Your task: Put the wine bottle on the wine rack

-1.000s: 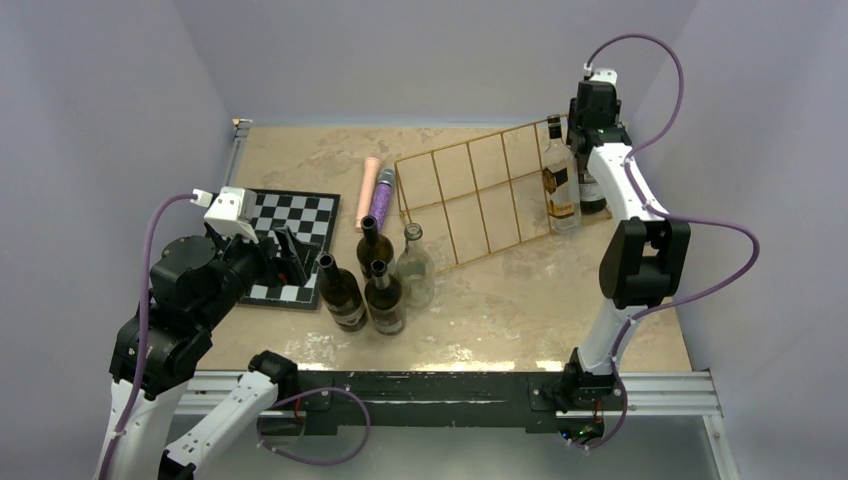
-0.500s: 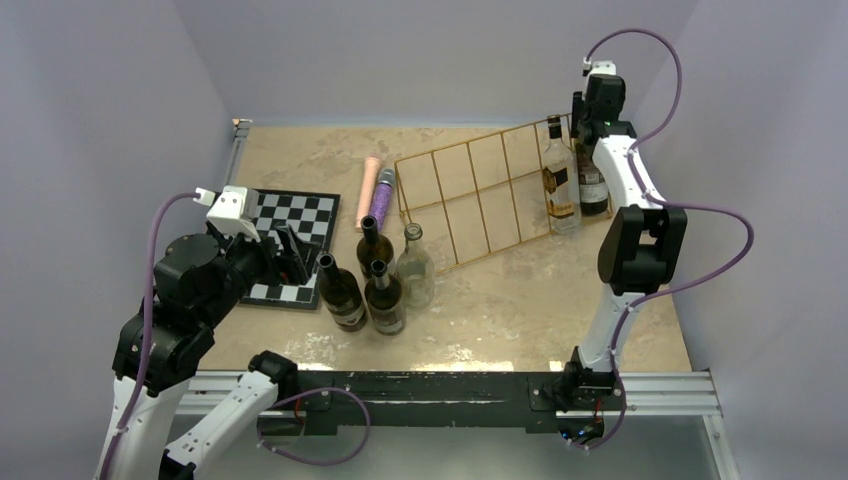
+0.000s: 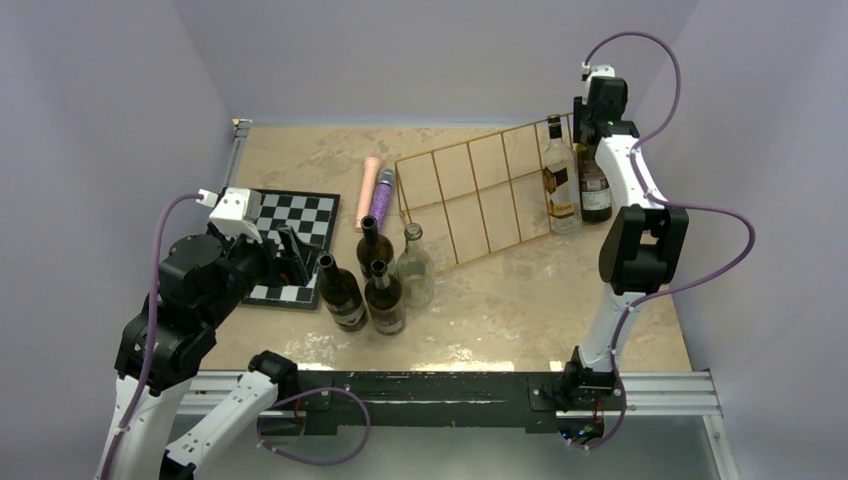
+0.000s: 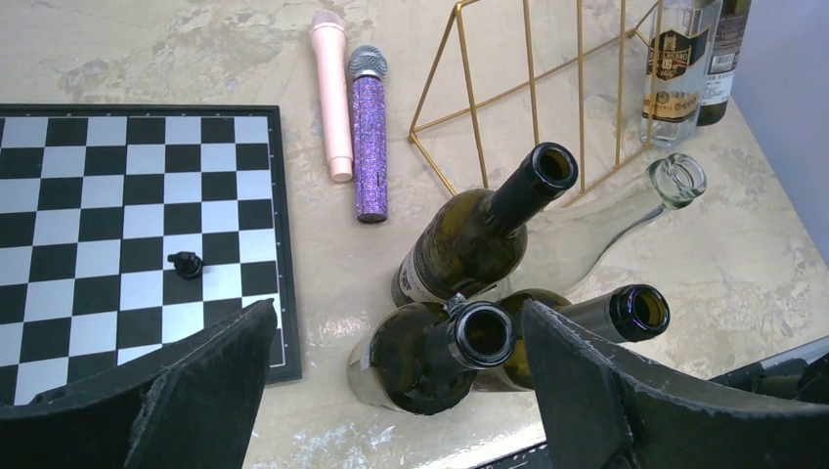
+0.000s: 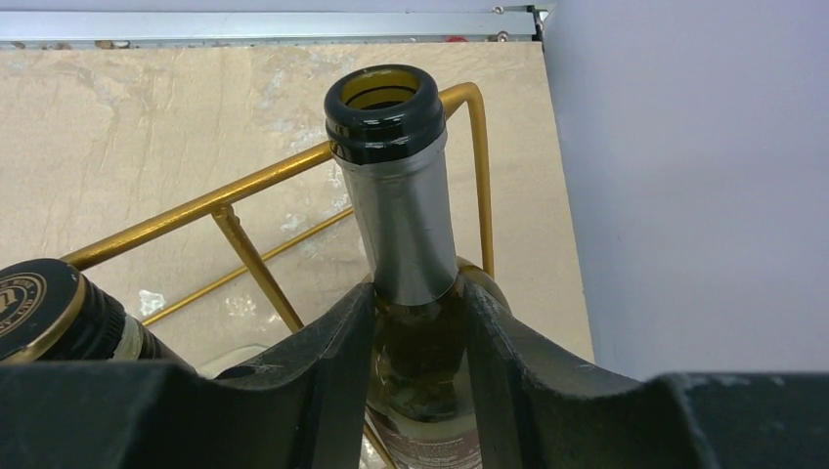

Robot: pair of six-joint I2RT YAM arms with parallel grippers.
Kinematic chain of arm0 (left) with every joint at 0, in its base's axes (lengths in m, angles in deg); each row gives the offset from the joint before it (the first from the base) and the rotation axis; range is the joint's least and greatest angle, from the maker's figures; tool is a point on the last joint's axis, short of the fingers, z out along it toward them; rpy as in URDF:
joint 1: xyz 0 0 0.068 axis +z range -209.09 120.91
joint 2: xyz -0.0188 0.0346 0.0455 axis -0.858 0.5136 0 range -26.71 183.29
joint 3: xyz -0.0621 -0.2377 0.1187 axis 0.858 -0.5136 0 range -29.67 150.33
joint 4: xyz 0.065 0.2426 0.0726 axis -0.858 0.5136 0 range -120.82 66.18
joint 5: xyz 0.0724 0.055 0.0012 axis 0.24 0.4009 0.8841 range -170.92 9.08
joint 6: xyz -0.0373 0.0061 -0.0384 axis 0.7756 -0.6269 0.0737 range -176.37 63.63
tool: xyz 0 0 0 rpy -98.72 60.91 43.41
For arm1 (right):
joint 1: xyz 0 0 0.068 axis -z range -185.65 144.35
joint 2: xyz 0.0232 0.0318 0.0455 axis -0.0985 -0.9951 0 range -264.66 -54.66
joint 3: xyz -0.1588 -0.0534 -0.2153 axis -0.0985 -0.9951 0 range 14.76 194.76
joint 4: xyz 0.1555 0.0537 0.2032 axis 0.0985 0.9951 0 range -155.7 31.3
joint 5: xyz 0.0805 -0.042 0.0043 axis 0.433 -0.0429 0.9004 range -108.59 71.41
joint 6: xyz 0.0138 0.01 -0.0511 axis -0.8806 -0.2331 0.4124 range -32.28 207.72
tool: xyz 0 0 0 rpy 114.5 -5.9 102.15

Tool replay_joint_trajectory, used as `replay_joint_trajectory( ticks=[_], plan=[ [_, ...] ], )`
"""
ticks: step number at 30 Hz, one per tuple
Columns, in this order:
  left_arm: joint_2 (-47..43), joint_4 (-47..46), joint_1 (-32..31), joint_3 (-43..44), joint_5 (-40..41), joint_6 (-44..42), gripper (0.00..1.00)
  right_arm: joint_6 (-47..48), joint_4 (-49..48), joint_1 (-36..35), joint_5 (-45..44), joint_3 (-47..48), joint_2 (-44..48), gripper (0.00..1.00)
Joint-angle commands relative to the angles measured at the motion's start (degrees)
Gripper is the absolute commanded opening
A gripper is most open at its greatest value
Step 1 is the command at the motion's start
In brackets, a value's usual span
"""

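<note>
The wine bottle is dark green with a grey foil neck and stands upright at the back right, beside the far end of the wine rack. My right gripper is around its neck just below the foil, one finger on each side. In the top view that gripper reaches down from in front of the bottle. The rack's golden wire runs just behind the neck. My left gripper hangs open beside a cluster of bottles, holding nothing.
A clear labelled bottle stands right beside the wine bottle. Two dark bottles, a third and a clear one stand mid-table. A chessboard, a pink microphone and a purple microphone lie to the left. The side wall is close on the right.
The right gripper's fingers have closed in on the wine bottle's neck, and its wrist has shifted slightly right. The left arm has barely moved.
</note>
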Motion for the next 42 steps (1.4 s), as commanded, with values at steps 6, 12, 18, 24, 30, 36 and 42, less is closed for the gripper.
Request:
replay_joint_trajectory(
  ticks=[6,12,18,24,30,36,42],
  plan=[
    [-0.29,-1.37,-0.22,0.61,0.51,-1.16,0.99,-7.3,2.14,-0.08,-5.79,0.82,6.16,0.65],
    [0.07,-1.4,-0.21,1.88,-0.36,-0.7,0.99,-11.97,2.19,-2.5,-8.67,-0.08,11.72,0.79],
    [-0.18,-0.74,-0.22,3.13,-2.99,0.29,0.99,-15.0,1.52,-10.5,-9.21,-6.34,20.83,0.86],
    [-0.84,0.76,-0.22,3.1,-7.16,1.58,0.99,-15.63,5.21,-19.17,1.48,-13.67,34.06,0.86],
    [-1.47,1.03,-0.22,2.71,-11.09,2.36,0.99,-16.67,5.0,-25.73,21.76,-25.08,50.85,0.92],
    [-2.2,0.44,-0.22,3.8,-13.23,2.67,0.99,-18.1,3.69,-31.36,45.24,-29.8,58.59,0.93],
    [-2.77,-0.86,-0.22,3.56,-17.34,4.28,0.99,-15.32,-1.65,-43.63,47.04,-33.31,58.78,0.93]
  ],
)
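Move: The right hand is on the neck of the dark wine bottle on the rack, whose middle is about 10 cm below and 5 cm back. The labelled bottle leans 9 cm to the left, 5 cm back. The bare clear bottle stands about 34 cm back and 43 cm left; dark bottles beside it are about 42 back, 50 left, and 32 back, 53 left. From the left hand the clear bottle is about 4 cm ahead, 24 cm right. Back and up first, the right hand comes free of the wine bottle's neck as its fingers spread nearly wide, then sweeps back and left, high over the rack, towards the clear bottle: about 37 cm back, 32 left, 19 up. Its wrist swings some 70 degrees counter-clockwise and rolls left side up. The open left hand draws back and right about 5 cm, turning slightly clockwise. ##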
